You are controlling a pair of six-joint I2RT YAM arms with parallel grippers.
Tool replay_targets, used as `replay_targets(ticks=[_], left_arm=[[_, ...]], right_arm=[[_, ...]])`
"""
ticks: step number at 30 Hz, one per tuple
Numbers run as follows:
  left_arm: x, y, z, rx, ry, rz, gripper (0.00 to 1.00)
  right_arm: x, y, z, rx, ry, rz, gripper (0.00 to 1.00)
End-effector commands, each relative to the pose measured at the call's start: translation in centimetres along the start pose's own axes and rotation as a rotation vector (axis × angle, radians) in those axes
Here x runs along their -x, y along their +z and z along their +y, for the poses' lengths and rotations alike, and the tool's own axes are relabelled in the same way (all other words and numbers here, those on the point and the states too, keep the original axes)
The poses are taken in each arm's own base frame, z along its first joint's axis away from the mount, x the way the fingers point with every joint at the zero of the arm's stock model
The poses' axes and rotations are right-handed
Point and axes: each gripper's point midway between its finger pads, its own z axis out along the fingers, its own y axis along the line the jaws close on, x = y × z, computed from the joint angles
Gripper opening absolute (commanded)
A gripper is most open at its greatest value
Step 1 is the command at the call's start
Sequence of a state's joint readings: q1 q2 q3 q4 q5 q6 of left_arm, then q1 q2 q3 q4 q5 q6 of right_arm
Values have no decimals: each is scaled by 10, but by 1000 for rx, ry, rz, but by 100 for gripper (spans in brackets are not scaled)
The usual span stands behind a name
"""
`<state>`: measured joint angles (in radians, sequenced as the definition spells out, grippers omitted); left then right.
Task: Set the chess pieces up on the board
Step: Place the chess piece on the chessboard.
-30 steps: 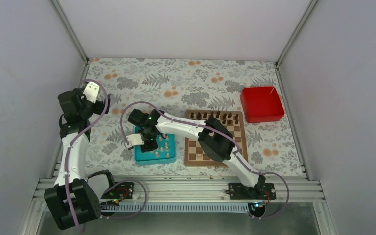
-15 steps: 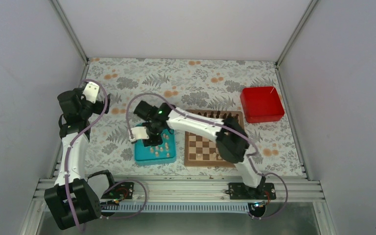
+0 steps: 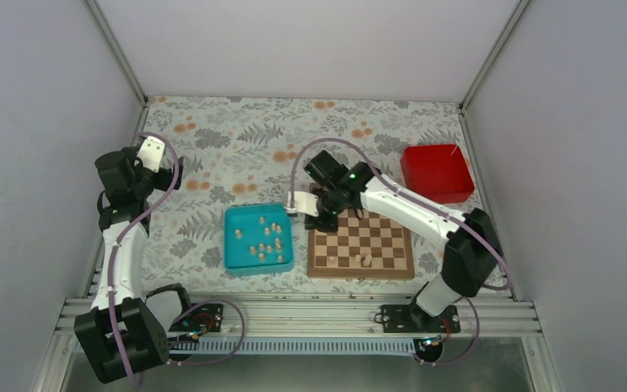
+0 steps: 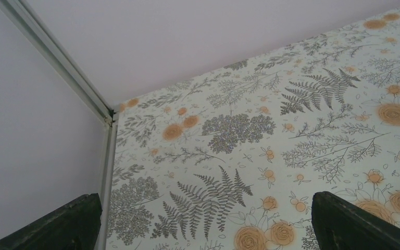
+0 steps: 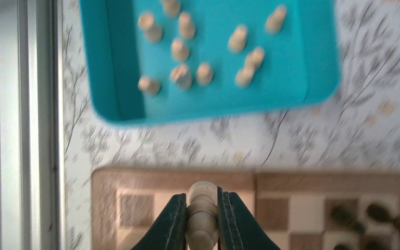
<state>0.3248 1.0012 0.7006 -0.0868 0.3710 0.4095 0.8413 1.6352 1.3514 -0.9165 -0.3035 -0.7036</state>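
Observation:
The chessboard [image 3: 375, 242] lies right of centre. My right gripper [image 3: 324, 217] hovers over the middle of its left edge, shut on a pale beige chess piece [image 5: 202, 206]. In the right wrist view the gripper [image 5: 202, 208] is above the board's edge squares [image 5: 135, 181]. Several pale pieces [image 3: 266, 242] lie in the teal tray [image 3: 233, 260], and they also show in the right wrist view [image 5: 188, 51]. A few pale pieces [image 3: 363, 260] stand on the board's near rows. My left gripper [image 3: 152, 152] is open and empty, raised at the far left over bare floral cloth [image 4: 224, 156].
A red box [image 3: 435, 173] sits at the back right beside the board. Dark chessmen [image 5: 380, 214] stand on the board's far side. The teal tray [image 5: 312, 62] lies left of the board. White walls enclose the table on three sides.
My right gripper has lifted out of the teal tray with a pale piece and swung right to the middle of the board's left edge. The left arm has not moved.

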Motion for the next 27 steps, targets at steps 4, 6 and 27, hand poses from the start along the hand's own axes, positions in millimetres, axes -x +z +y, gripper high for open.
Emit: replay_targets(ticks=[4, 6, 27], left_arm=[[7, -1, 0, -11, -5, -22, 100], [6, -1, 0, -10, -7, -18, 100], [4, -1, 2, 2, -7, -7, 100]], right_arm=[[-59, -15, 29, -31, 107, 40, 5], [-72, -15, 37, -35, 123, 58, 4], [-127, 10, 66, -6, 164, 158, 7]])
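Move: The right hand holds a light chess piece over the board's left edge. The empty near-row square it seems bound for, third from the left, lies about 8 cm back, 9 cm right and 12 cm below. The light knight stands roughly 3 cm left of that square, another light piece 3 cm right of it. The turquoise tray's middle is some 13 cm left of the hand and 1 cm back. From the idle left hand the square is about 22 cm back, 46 cm right and 21 cm below. Rightward and back, fast at first and then easing off, the right hand swings in over the board's near-left part, about 11 cm right and 7 cm back. It sinks some 6 cm, mostly in the second half, towards the near row beside the knight. The fingers keep their grip on the light piece while the wrist swings them about 10 degrees nearer upright and turns slightly clockwise. ##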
